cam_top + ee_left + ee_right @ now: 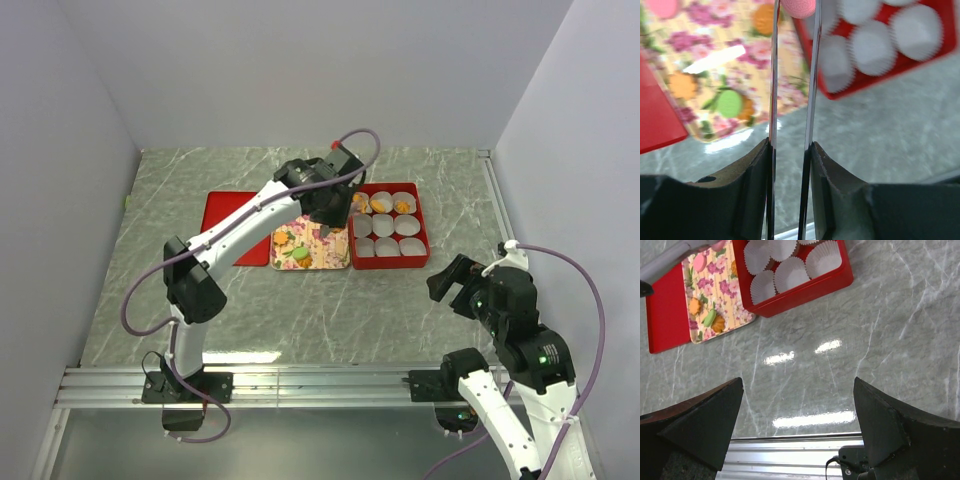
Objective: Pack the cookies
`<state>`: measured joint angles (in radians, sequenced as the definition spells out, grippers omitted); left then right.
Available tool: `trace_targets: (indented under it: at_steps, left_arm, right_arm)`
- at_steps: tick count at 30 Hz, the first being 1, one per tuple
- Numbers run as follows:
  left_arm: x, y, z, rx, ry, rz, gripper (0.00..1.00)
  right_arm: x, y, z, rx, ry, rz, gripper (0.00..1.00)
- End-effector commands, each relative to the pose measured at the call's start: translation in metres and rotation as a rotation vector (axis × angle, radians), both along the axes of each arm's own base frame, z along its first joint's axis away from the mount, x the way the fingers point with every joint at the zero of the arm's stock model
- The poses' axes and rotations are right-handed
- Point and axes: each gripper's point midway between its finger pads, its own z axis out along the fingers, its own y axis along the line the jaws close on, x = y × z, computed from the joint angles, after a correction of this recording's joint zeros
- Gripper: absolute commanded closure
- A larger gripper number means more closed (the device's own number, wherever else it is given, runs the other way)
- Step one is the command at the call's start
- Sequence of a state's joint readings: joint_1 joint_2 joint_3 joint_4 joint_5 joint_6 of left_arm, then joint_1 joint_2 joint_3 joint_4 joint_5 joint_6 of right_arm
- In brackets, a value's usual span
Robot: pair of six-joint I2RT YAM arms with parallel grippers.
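My left gripper [325, 226] hangs over the right edge of the floral tray [330, 255], beside the red box [427, 235]. Its long thin blades are shut on a pink cookie [798, 7] at their tips. On the tray lie a green cookie [730, 103], orange cookies [682, 85] and another pink cookie [662, 7]. Orange cookies [381, 206] sit in the paper cups of the box's far row; the nearer cups [790, 274] hold nothing. My right gripper [455, 285] stands open over bare table, right of the box and nearer the front, nothing between its fingers.
A flat red lid [235, 228] lies left of the tray, touching it. An aluminium rail [320, 385] runs along the table's near edge. Grey walls close in the left, back and right sides.
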<state>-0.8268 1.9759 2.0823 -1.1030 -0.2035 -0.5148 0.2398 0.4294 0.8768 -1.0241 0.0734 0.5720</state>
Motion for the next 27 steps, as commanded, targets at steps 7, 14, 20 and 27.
trace_targets:
  at_steps: [7,14,20,27]
  left_arm:
    - [-0.020,-0.087,0.044,-0.281,-0.029,-0.171,0.67]
    - [-0.019,-0.120,0.026,-0.370,0.027,-0.215,0.68]
    - [-0.014,-0.136,0.006,-0.399,0.055,-0.215,0.68]
    - [-0.005,-0.141,-0.011,-0.372,0.051,-0.187,0.68]
  right_arm:
    - [0.004,-0.004,0.015,0.001,-0.080,-0.020,0.03]
    - [0.002,-0.002,0.012,0.001,-0.071,-0.005,0.03]
    - [0.002,-0.001,0.011,-0.004,-0.062,0.008,0.03]
    - [0.005,0.002,0.009,-0.008,-0.048,0.019,0.03]
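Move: The pink cookie, still pinched in the left fingers near the box's left wall, is bound for the empty cup at the right of the middle row, about 12 cm right, 1 cm back and 10 cm below the hand. The cup with an orange cookie is 4 cm beyond that cup and 1 cm left; the centre cup is 5 cm left and level with it. From the right hand the target cup lies some 16 cm ahead, 5 cm left and 11 cm below. The pink cookie is carried to the robot's right in the left hand, about 13 cm across the box towards the right-hand cup of its middle row. The hand first climbs some 3 cm, then sinks about 6 cm as it slows, fingertips swinging out to the right by roughly 20 degrees with a slight clockwise turn, and the fingers keep their pinch. ##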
